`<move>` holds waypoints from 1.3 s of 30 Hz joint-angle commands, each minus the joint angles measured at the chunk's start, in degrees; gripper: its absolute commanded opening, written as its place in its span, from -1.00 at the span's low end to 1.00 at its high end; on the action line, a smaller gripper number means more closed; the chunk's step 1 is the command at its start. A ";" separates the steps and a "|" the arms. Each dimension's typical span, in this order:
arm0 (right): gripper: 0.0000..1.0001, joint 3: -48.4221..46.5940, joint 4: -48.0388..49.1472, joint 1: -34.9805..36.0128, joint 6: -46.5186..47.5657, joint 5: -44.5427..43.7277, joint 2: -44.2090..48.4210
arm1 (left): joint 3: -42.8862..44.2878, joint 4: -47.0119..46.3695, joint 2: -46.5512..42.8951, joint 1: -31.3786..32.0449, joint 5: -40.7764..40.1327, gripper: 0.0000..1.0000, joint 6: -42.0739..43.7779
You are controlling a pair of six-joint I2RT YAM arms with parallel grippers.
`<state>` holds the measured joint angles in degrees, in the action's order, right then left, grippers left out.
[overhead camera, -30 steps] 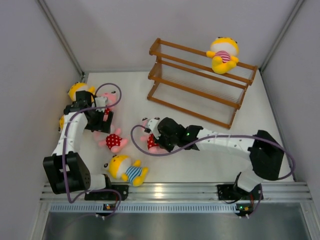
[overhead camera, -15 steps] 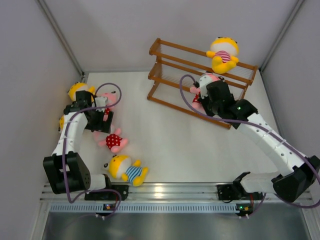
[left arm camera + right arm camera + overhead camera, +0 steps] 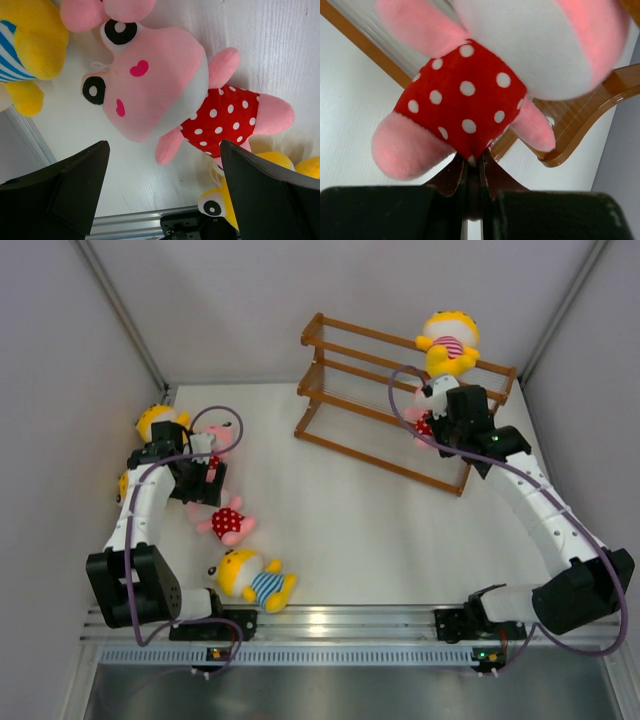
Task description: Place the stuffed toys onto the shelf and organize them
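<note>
The brown wooden shelf [image 3: 375,390] stands at the back of the table. A yellow doll in a pink-striped shirt [image 3: 449,344] sits on its top tier at the right end. My right gripper [image 3: 438,418] is shut on a pink doll in a red dotted outfit [image 3: 424,426] and holds it at the shelf's right end, below the yellow doll. In the right wrist view the gripper [image 3: 472,162] pinches the bottom of the red outfit [image 3: 465,100]. My left gripper [image 3: 205,468] is open over a pink doll [image 3: 150,90] lying on the table, fingers [image 3: 80,185] apart and empty.
A second pink doll [image 3: 228,522] and a yellow blue-striped doll [image 3: 252,580] lie near the front left. More yellow dolls [image 3: 155,420] lie by the left wall [image 3: 100,370]. The shelf's curved side rail [image 3: 580,135] is close to the held doll.
My right arm lifted the pink doll off the table, carried it to the shelf, then moved it right and up to the shelf's right end. The left arm has not moved.
</note>
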<state>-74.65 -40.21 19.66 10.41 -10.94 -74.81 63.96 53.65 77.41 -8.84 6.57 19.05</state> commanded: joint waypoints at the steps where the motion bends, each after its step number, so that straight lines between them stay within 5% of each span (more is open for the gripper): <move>1: -1.00 -1.90 6.28 -1.64 -1.54 1.88 -0.69 | 1.78 -1.00 -0.59 0.14 -0.41 0.96 0.64; 9: -1.00 4.86 8.03 -1.64 -2.24 3.31 3.60 | 1.95 -0.91 0.11 0.14 0.29 0.96 0.64; 15: -0.92 0.30 8.83 -1.91 -1.19 -0.13 0.63 | 2.39 -1.00 -0.06 0.14 0.99 0.96 0.46; 26: -0.07 -0.67 13.40 -3.23 -4.96 -3.74 -2.01 | 1.69 -1.00 -0.24 0.23 -0.24 0.96 0.99; 32: 0.00 -0.14 11.73 -3.22 -4.79 -4.09 -0.78 | 1.60 -1.00 -0.24 0.14 -0.06 0.96 0.99; 39: 0.40 -2.16 7.43 -3.22 -4.88 -3.74 3.87 | 0.90 -0.91 -0.15 0.14 2.66 0.96 3.61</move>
<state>-73.30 -31.64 17.10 6.07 -13.93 -75.55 64.07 53.65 77.41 -8.84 7.07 19.86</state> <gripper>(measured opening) 0.677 0.982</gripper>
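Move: The right hand already holds the pink toy by its lower body at the shelf's front. The spot for it on the middle tier is about 7 cm ahead, 1 cm left and 3 cm below. The yellow toy on the top tier sits roughly 12 cm ahead, 2 cm right and 10 cm up. From the idle left hand, that middle-tier spot is some 45 cm right, 15 cm ahead and 8 cm up. The right hand dips some 3 cm, then climbs forward about 4 into the shelf, letting the pink toy go. ##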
